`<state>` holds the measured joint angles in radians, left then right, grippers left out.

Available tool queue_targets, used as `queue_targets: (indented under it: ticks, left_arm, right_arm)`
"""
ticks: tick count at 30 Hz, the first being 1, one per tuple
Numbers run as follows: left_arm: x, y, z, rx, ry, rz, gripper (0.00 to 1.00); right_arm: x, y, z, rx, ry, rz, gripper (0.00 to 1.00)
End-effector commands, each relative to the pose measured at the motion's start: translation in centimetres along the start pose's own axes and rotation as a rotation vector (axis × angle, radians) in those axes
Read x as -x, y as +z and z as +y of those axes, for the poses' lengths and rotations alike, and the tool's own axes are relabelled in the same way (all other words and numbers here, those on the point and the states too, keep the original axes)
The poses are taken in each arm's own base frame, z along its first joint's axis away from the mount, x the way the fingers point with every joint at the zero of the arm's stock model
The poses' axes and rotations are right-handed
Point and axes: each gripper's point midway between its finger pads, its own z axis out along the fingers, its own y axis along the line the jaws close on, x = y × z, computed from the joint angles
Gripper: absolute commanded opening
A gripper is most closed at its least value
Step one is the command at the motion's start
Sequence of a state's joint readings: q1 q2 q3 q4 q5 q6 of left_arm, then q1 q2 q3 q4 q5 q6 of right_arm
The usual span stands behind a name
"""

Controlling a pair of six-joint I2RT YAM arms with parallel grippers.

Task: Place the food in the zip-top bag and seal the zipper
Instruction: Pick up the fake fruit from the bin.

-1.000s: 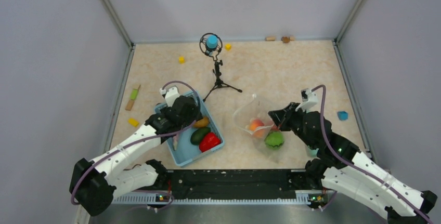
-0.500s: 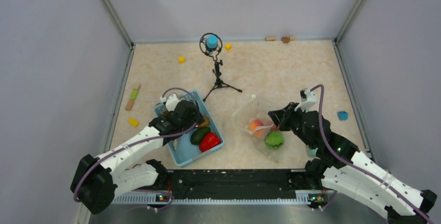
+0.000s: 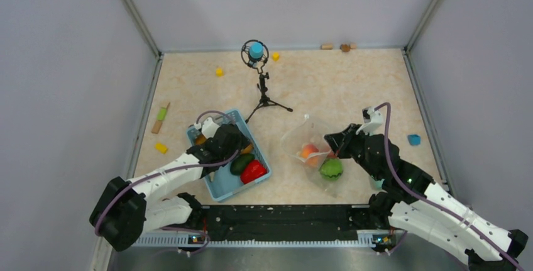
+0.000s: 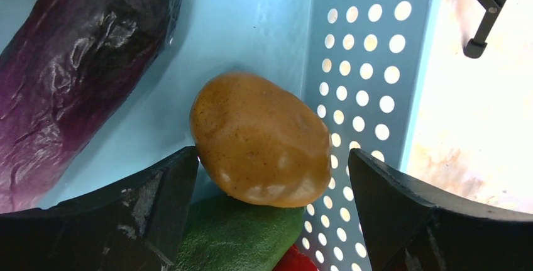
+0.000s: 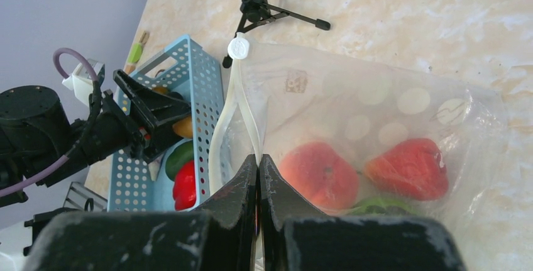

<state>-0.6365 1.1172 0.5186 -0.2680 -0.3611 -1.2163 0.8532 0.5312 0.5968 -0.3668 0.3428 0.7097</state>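
My left gripper (image 4: 273, 170) is open down inside the blue basket (image 4: 364, 63), its fingers either side of a brown potato-like piece (image 4: 261, 139). A purple eggplant (image 4: 75, 76) lies to its left, with a dark green piece (image 4: 239, 236) and a red pepper (image 3: 252, 171) below. The dotted zip-top bag (image 5: 377, 101) lies to the right. It holds an orange fruit (image 5: 317, 176), a red piece (image 5: 408, 167) and a bright green round fruit (image 3: 331, 168). My right gripper (image 5: 258, 158) is shut on the zipper (image 5: 242, 101) at the bag's open mouth.
A microphone tripod (image 3: 263, 88) stands behind the basket and the bag. Yellow cubes (image 3: 219, 71) and a green-and-orange stick (image 3: 161, 118) lie at the left. A small blue block (image 3: 413, 139) sits at the right, and brown bits (image 3: 345, 48) lie by the back wall.
My left gripper has drawn back toward the near side and sunk lower into the basket, over the brown piece. The right arm and the bag have not moved.
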Motion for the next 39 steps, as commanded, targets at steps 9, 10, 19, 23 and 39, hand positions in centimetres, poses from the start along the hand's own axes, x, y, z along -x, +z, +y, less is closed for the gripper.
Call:
queue_targets:
  ticks: [9, 10, 19, 23, 39]
  left_arm:
    - [1.3, 1.5, -0.8, -0.045, -0.106, -0.087, 0.89]
    - [1.3, 1.7, -0.9, -0.046, -0.103, -0.085, 0.88]
    - [0.9, 2.7, -0.9, -0.019, -0.089, -0.068, 0.77]
    - [1.2, 2.6, -0.8, -0.016, -0.088, -0.083, 0.67]
    - [6.0, -2.9, -2.7, -0.153, -0.121, -0.236, 0.42]
  right_arm:
    - [2.3, -0.7, 0.2, -0.005, -0.013, -0.075, 0.0]
    - [2.3, -0.7, 0.1, -0.007, -0.011, -0.078, 0.0]
    - [2.3, -0.5, -0.5, -0.037, -0.023, -0.086, 0.0]
    - [2.2, -0.4, -0.5, -0.037, -0.024, -0.082, 0.0]
    - [2.1, -0.4, -0.4, -0.03, -0.021, -0.075, 0.0]
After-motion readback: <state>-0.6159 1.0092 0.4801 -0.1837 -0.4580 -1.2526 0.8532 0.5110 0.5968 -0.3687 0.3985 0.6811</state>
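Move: The brown potato lies between the left hand's open fingers, about 2 cm ahead and 2 cm below, straight on sideways. The green avocado lies some 3 cm back of that hand, and the red pepper about 6 cm back and 3 cm right, both some 2 cm lower; the eggplant is roughly 10 cm left, 1 cm back and 3 cm down. From the right hand the potato is about 27 cm left, 6 cm ahead and 18 cm down. Forward and down first: the left hand eases about 2 cm each way over the potato, closing its fingers until both pads pinch its sides, pauses briefly, then lifts some 5 cm, drifting a centimetre left as the fingertips tilt up about 10 degrees. The right hand keeps the bag's edge pinched, shifting about 1 cm right. ##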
